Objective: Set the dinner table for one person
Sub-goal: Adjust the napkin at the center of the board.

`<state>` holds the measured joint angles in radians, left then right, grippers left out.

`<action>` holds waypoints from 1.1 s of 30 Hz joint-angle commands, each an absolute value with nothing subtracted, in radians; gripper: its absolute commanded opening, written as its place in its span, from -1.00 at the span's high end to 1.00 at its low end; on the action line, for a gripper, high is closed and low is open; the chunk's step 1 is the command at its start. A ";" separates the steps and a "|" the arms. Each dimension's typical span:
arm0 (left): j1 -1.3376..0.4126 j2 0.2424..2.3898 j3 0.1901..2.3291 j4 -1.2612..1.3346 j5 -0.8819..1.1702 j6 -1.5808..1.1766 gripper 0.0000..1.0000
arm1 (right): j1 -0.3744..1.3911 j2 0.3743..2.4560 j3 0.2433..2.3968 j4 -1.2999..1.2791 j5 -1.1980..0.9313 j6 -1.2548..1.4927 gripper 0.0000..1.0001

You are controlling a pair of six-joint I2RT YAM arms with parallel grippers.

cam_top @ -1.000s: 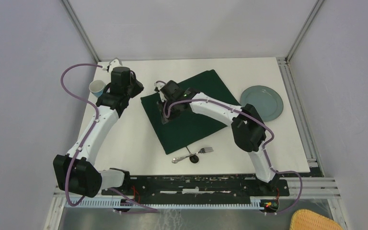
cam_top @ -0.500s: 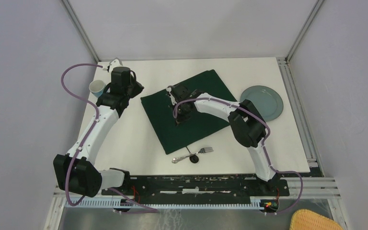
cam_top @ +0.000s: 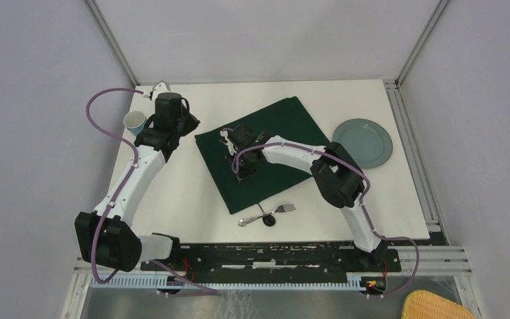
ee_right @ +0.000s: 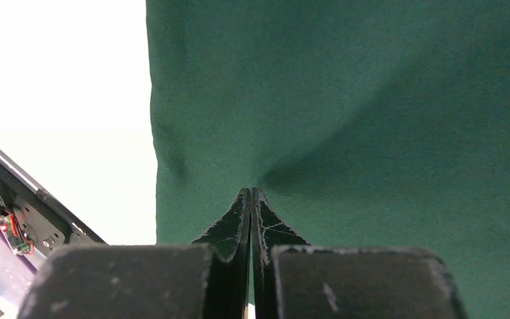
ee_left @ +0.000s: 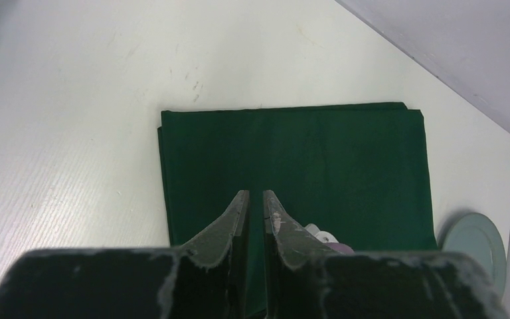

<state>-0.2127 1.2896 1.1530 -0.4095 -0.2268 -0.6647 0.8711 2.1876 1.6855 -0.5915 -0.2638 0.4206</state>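
The dinner table (cam_top: pixel 172 193) is a white tabletop with a dark green cloth (cam_top: pixel 285 126) lying askew at its middle. My right gripper (cam_top: pixel 237 163) is down on the cloth's left half. In the right wrist view its jaws (ee_right: pixel 250 191) are shut, and the cloth (ee_right: pixel 345 100) lies smooth at the tips. My left gripper (cam_top: pixel 189 124) hovers at the cloth's far-left corner. In the left wrist view it (ee_left: pixel 251 194) shows a narrow gap with nothing in it, above the flat cloth (ee_left: pixel 319 159).
A grey-green plate (cam_top: pixel 363 142) sits right of the cloth. A pale blue cup (cam_top: pixel 133 121) stands at the table's far-left edge, close behind my left arm. A fork (cam_top: pixel 285 208) and a spoon (cam_top: pixel 246 221) lie near the cloth's front corner.
My right gripper closed and went down to the cloth. My left gripper's jaws narrowed a little. The cloth has stayed where it was.
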 commanded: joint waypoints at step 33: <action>-0.207 1.238 1.198 -0.426 -0.238 -0.612 0.60 | 0.786 2.564 2.146 -0.558 -0.192 0.569 1.00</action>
<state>-0.2127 1.2686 1.1538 -0.4259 -0.2314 -0.6632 0.8387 2.5092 2.1162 -0.5259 -0.3019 0.5762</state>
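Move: The right hand, fingers shut, hovers a centimetre or two over the napkin's near-left part; the napkin's middle is about 10 cm ahead and 9 cm to its right. The fork lies some 12 cm back and 10 cm to the right of the hand, with the spoon's bowl right behind it, about 14 cm back. From the left hand, held high, the napkin's middle is roughly level, 22 cm to the right and 22 cm below. Easing back barely a centimetre, the right hand sinks about 1 cm to press its shut fingertips on the napkin. It then drags the cloth diagonally left and forward, about 8 cm each way, the last stretch going almost purely forward. The wrist tilts about 10 degrees and twists slightly clockwise, and the fingertips still rest on the cloth. ##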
